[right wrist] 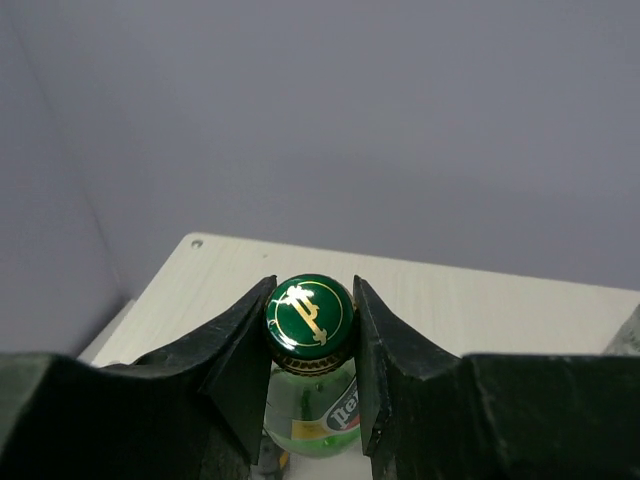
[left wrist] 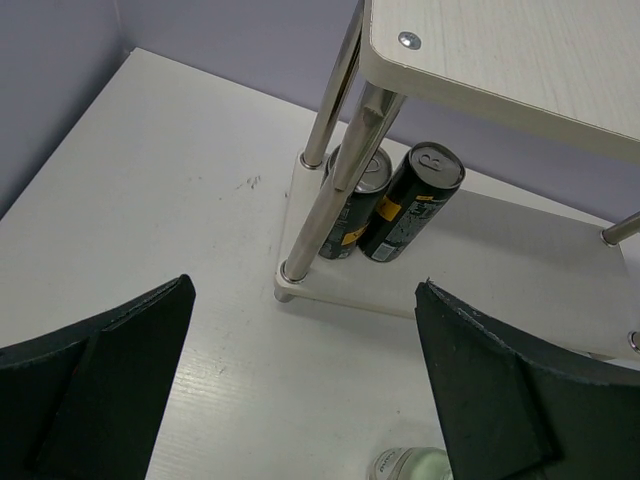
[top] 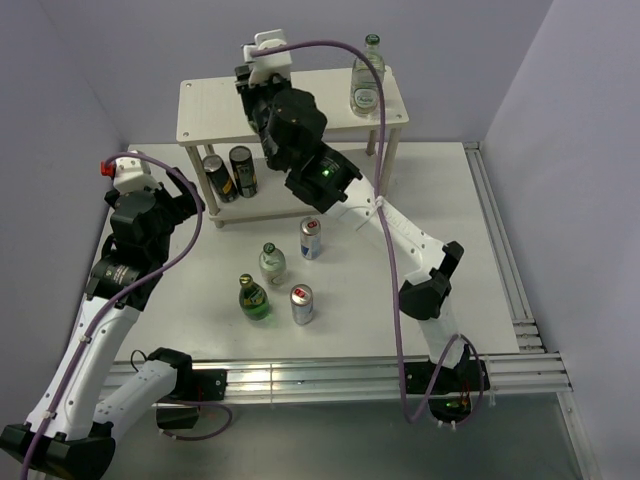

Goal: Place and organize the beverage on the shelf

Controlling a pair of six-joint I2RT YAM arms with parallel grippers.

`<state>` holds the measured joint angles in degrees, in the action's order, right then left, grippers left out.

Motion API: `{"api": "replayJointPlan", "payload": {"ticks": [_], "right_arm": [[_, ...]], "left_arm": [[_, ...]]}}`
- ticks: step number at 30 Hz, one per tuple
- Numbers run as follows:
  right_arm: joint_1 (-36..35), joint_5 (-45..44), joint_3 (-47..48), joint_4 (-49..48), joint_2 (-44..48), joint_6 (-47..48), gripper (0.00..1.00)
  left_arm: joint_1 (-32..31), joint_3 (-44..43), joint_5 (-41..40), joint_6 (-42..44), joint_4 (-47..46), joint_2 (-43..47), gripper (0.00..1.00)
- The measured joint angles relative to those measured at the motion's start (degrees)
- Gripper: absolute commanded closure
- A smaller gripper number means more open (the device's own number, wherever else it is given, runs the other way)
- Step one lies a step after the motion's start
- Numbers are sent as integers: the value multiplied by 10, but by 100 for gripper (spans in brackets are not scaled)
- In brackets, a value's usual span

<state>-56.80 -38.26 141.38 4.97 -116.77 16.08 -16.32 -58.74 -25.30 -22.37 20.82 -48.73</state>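
Note:
In the right wrist view my right gripper (right wrist: 309,322) is shut on the green cap of a green glass bottle (right wrist: 312,415), held upright over the left part of the shelf's top board (right wrist: 470,295). From above, the right wrist (top: 262,82) hides that bottle. A clear bottle (top: 367,76) stands on the shelf's (top: 215,105) top right. On the table stand a clear green-capped bottle (top: 272,262), a green bottle (top: 255,298) and two silver-blue cans (top: 311,238) (top: 301,304). My left gripper (top: 192,198) (left wrist: 305,288) hangs open and empty before the shelf's left leg (left wrist: 325,205).
Two dark cans (top: 220,178) (top: 243,170) with yellow marks stand on the left of the shelf's lower board (left wrist: 500,275); the left wrist view shows them behind the leg (left wrist: 357,205) (left wrist: 412,200). Purple walls close in the back and sides. A metal rail (top: 510,270) runs along the table's right.

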Motion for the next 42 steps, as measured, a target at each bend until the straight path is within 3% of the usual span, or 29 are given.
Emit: {"api": "replayJointPlan", "payload": {"ticks": [17, 19, 24, 31, 36, 42], "right_arm": [[38, 45, 11, -26, -2, -31, 100], [35, 35, -44, -45, 27, -21, 100], [-9, 1, -318, -119, 196, 11, 100], [-64, -45, -501, -179, 395, -1, 100], [-37, -96, -590, -235, 452, -5, 100], [41, -78, -675, -228, 431, -77, 100]], "left_arm": [[8, 0, 5, 0, 0, 0, 1], [8, 0, 5, 0, 0, 0, 1], [8, 0, 5, 0, 0, 0, 1], [9, 0, 7, 0, 0, 0, 1], [9, 0, 7, 0, 0, -1, 1], [9, 0, 7, 0, 0, -6, 1]]}}
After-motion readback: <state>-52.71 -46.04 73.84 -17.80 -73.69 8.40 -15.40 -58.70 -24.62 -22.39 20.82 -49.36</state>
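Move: The right hand holds the green bottle by its neck, above the front left of the shelf; the free right part of the lower shelf lies about 12 cm ahead, 17 cm right and 48 cm below. Over that spot, on the top board, stands the clear bottle, roughly 11 cm ahead, 18 cm right and 11 cm below the hand; the two black cans are some 10 cm ahead, 10 cm left, 42 cm down. From the left hand that free spot is around 21 cm ahead, 34 cm right, 28 cm below. Keeping its hold on the green bottle's neck, the right hand first lifts about 3 cm, hovers over the top board and then draws back about 13 cm from its farthest reach while swinging right, clear of the board's front edge. About 16 cm right of its start, it sinks some 9 cm in front of the shelf and heads forward again towards the right part of the lower shelf, the wrist turning roughly 10 degrees clockwise. ##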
